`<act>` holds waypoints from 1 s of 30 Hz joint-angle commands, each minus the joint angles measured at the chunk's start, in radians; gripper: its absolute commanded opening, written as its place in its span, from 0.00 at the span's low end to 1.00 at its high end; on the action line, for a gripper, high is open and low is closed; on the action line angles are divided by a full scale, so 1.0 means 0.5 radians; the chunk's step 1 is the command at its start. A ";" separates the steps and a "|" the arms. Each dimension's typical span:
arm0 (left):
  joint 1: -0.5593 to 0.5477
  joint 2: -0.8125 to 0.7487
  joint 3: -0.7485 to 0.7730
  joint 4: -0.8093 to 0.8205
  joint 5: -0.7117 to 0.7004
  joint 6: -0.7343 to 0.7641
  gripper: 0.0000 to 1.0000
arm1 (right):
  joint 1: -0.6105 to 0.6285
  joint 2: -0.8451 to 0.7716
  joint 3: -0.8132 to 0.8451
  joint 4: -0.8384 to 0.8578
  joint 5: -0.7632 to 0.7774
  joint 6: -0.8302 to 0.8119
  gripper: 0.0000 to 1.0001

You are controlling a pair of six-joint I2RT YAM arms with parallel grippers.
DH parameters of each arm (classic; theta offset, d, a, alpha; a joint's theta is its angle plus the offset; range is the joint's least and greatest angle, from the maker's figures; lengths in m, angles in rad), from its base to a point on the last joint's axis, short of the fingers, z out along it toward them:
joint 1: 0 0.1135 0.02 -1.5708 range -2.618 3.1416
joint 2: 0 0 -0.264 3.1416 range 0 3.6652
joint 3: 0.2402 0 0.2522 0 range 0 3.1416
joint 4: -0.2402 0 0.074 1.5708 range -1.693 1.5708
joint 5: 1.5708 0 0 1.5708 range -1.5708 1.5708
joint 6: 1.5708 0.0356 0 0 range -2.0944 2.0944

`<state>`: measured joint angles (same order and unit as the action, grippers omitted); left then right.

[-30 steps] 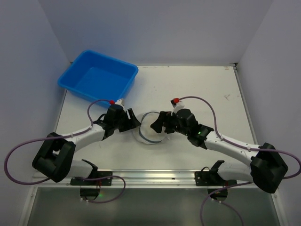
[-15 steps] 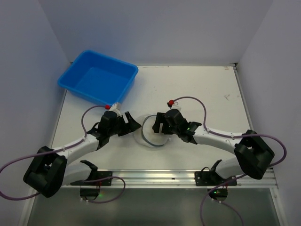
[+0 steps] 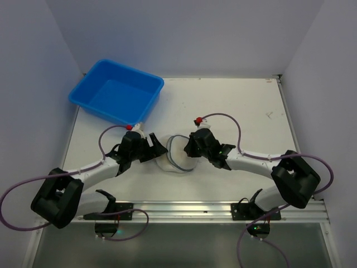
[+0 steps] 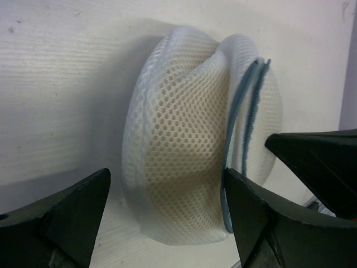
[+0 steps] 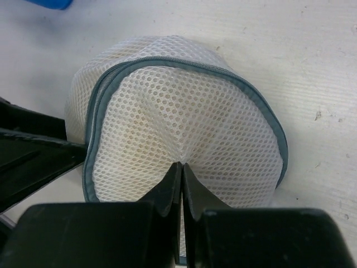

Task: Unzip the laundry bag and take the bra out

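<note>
The laundry bag (image 3: 174, 158), a white mesh pod with a grey zip rim, lies on the table between my two grippers. My left gripper (image 3: 158, 148) is open. In the left wrist view its fingers (image 4: 67, 215) stand on either side of one dome half of the bag (image 4: 178, 128), apart from the mesh. My right gripper (image 3: 187, 149) is shut and pinches a fold of mesh on the other dome (image 5: 184, 106) at its fingertips (image 5: 173, 181). The zip is closed. The bra is hidden inside; only a pale yellowish tint shows through the mesh.
A blue plastic tub (image 3: 116, 92) stands at the back left of the white table, behind my left arm. The right gripper's black fingers (image 4: 321, 159) show at the right of the left wrist view.
My right gripper has closed in on the bag and shut on its mesh. The bag has shifted slightly left. My left gripper has edged in around the bag's left half.
</note>
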<state>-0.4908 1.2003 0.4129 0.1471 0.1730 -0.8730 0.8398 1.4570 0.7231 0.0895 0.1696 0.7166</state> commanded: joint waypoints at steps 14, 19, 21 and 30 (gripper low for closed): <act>0.040 0.253 0.110 0.025 -0.205 0.028 0.13 | -0.133 -0.722 -0.485 0.425 -0.143 -0.050 0.00; 0.052 0.238 0.070 0.040 -0.202 -0.021 0.06 | -0.238 -1.217 -0.868 0.410 -0.026 0.107 0.00; 0.052 0.235 0.061 0.049 -0.190 -0.030 0.05 | -0.268 -1.542 -0.967 0.130 0.065 0.248 0.03; 0.052 0.192 0.021 0.120 -0.113 -0.076 0.04 | -0.275 -2.644 -0.803 -1.432 0.559 0.763 0.79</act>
<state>-0.4713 1.3182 0.4332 0.1646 0.1146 -0.8993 0.7048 0.2043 0.2493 -0.3149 0.3145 0.9958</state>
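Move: Right in front of both grippers, the white laundry bag has its middle about 6 cm to the left hand's right, 1 cm forward and 3 cm lower. From the right hand, already shut on the mesh lid, that middle is some 5 cm left, 1 cm back and 4 cm below. Beyond lies the blue bin, roughly 26 cm forward and 18 cm left of the left hand, 4 cm lower. Peeling the lid away, the right hand keeps its pinch on the mesh and rises, easing back, then sweeps about 15 cm right, ending 7 cm higher and 7 cm back; the wrist rolls and swings some 25 degrees, clockwise, and late on the fingers open. Meanwhile the left hand dips 2 to 3 cm and closes on the bag's left wall, pinching the mesh. ##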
